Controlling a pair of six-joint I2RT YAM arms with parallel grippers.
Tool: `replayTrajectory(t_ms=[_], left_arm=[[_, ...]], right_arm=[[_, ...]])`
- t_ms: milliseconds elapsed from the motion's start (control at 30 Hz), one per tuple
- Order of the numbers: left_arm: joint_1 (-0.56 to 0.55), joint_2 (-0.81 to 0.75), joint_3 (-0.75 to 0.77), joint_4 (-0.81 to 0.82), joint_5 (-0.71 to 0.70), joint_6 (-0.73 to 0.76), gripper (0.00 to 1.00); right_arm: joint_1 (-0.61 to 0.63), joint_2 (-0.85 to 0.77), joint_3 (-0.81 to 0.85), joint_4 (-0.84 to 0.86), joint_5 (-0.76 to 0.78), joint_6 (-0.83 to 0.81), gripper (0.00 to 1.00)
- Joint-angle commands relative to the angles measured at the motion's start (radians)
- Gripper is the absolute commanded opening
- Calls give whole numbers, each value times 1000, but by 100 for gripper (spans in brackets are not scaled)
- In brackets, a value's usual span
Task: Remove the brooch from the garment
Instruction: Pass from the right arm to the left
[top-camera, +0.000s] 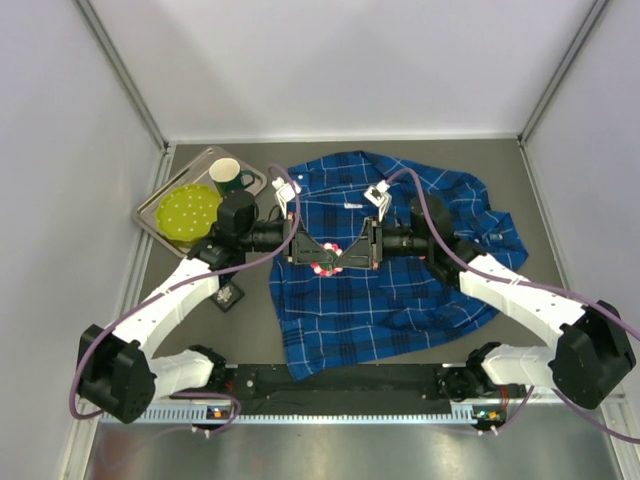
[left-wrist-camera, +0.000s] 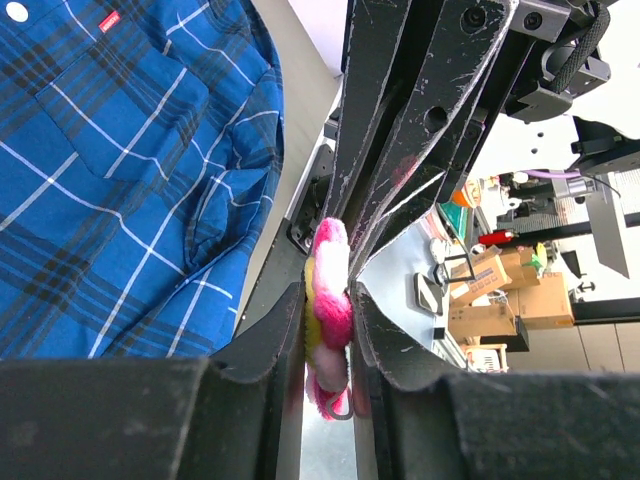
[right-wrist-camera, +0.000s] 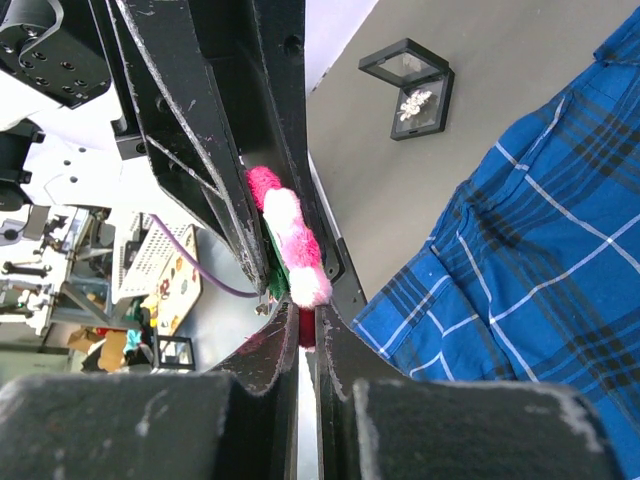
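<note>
The garment (top-camera: 400, 300), a blue and navy plaid shirt, lies spread on the table, also in the left wrist view (left-wrist-camera: 100, 180) and the right wrist view (right-wrist-camera: 520, 300). The brooch (top-camera: 327, 264) is a fluffy pink and white piece held above the shirt's middle between both grippers. My left gripper (top-camera: 318, 252) comes in from the left, and its jaws press the brooch (left-wrist-camera: 330, 270) from both sides. My right gripper (top-camera: 345, 252) meets it from the right, shut on the red lower edge of the brooch (right-wrist-camera: 295, 245). A metal clasp hangs under the brooch in the left wrist view.
A metal tray (top-camera: 150, 215) at the back left carries a green plate (top-camera: 190, 213) and a dark green mug (top-camera: 228, 177). A small black open box (top-camera: 228, 296) with a silver jewel sits left of the shirt, also in the right wrist view (right-wrist-camera: 410, 88).
</note>
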Motion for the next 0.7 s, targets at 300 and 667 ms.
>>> replayTrajectory(t_ms=[300, 667], left_arm=[[-3, 11, 10, 32, 10, -16, 10], [-3, 25, 26, -2, -8, -15, 9]], right_arm=[[19, 23, 36, 40, -22, 4, 16], [19, 1, -8, 122, -25, 70, 27]])
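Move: The brooch is already shared between my two hands, roughly 20 cm above the table: its middle sits right at my left hand's finger pads and about 2 cm to the left of my right hand's. From the left hand the small open case lies about 24 cm to the left, roughly level, and about 20 cm down. The blue garment's middle lies some 15 cm to the right hand's right, about 7 cm ahead, and 20 cm below. I open my right fingers about a quarter of their range and end the pinch on the brooch, while my left hand keeps its grip. My right hand stays beside the brooch without pulling back. Both hands only sink together by about half a centimetre. ##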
